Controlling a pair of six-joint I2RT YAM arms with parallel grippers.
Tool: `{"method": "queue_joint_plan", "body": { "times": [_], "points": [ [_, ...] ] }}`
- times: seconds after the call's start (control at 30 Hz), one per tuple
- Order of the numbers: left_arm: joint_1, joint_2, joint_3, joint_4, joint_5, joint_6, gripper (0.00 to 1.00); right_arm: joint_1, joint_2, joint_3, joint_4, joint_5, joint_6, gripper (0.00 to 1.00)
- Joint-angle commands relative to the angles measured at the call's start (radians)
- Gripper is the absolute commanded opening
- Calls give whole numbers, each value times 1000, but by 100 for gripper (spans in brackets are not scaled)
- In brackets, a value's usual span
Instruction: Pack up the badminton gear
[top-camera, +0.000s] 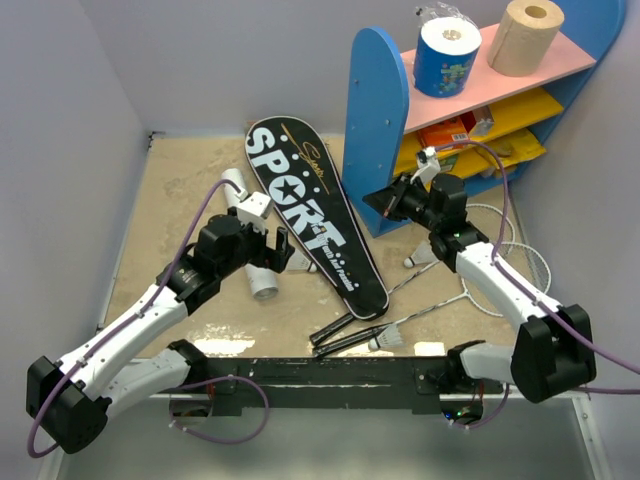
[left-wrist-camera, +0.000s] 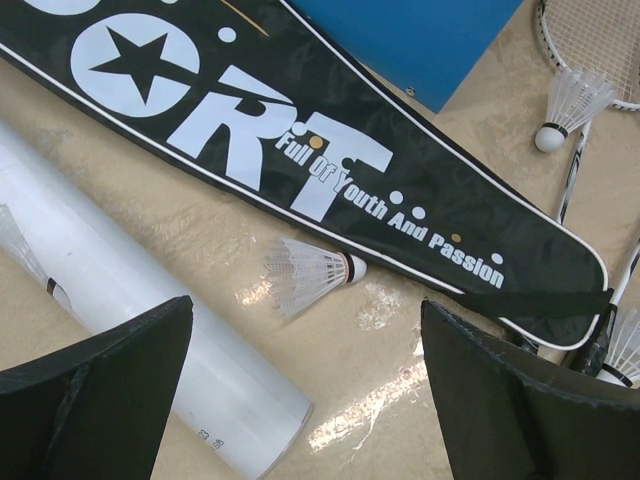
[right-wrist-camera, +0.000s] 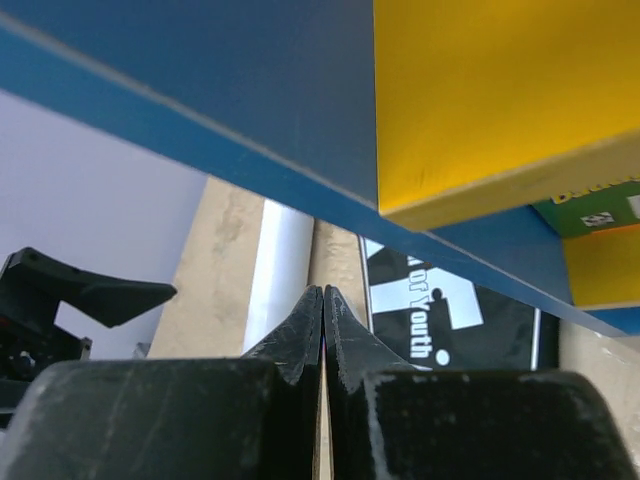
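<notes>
The black SPORT bag (top-camera: 310, 215) lies flat, slanting across the middle of the sandy table. The white tube (top-camera: 264, 285) lies left of it, mostly under my left gripper (top-camera: 275, 250). That gripper is open and empty, hovering over the tube's end (left-wrist-camera: 200, 370) and a white shuttlecock (left-wrist-camera: 310, 275) beside the bag (left-wrist-camera: 400, 180). Two more shuttlecocks (top-camera: 420, 258) (top-camera: 385, 340) lie by the two rackets, whose black handles (top-camera: 340, 333) point to the near edge. My right gripper (top-camera: 380, 202) is shut and empty, raised beside the blue shelf panel (right-wrist-camera: 250, 90).
A blue shelf unit (top-camera: 378, 120) with pink and yellow boards stands at the back right, holding a blue-wrapped roll (top-camera: 447, 55) and a beige roll (top-camera: 525, 35). Walls close the left and back sides. The racket heads (top-camera: 505, 255) lie by the right arm.
</notes>
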Motion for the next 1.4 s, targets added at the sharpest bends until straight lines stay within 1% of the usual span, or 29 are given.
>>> {"method": "queue_joint_plan", "body": {
  "times": [0.0, 0.3, 0.53, 0.7, 0.9, 1.17, 1.37],
  "points": [
    [-1, -15, -3, 49, 15, -7, 100, -17, 45, 20, 137, -90, 69, 0],
    [-1, -16, -4, 46, 12, -4, 100, -71, 163, 56, 293, -148, 138, 0],
    [-1, -21, -9, 43, 7, -2, 100, -101, 262, 104, 355, -157, 167, 0],
    [-1, -29, -14, 46, 4, -2, 100, -106, 324, 132, 418, -125, 202, 0],
    [0, -27, -17, 48, 13, -5, 100, -106, 397, 181, 454, -31, 228, 0],
    [-1, -39, -23, 46, 15, -10, 100, -106, 551, 348, 451, 38, 263, 0],
    [-1, -52, -27, 45, 14, -13, 100, -103, 666, 454, 462, 90, 331, 0]
  ]
}}
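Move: The blue shelf unit stands askew. At hand height, the front edge of its left panel lies about 3 cm ahead of the right hand and 3 cm to its right. The black SPORT bag's middle is roughly 7 cm ahead and 14 cm left of that hand, and the shuttlecock near the shelf about 4 cm back and 15 cm right, both some 20 cm lower. From the left hand, that panel edge is around 13 cm ahead, 24 cm right and 5 cm higher. The shelf unit's left front edge is pushed away from the base by the right hand, its fingers still shut: the hand goes forward about 13 cm and slightly left, dipping a little at first and speeding up towards the end. Meanwhile it rolls some 15 degrees, left side rising, and finishes against the front of the unit by the yellow shelf. ##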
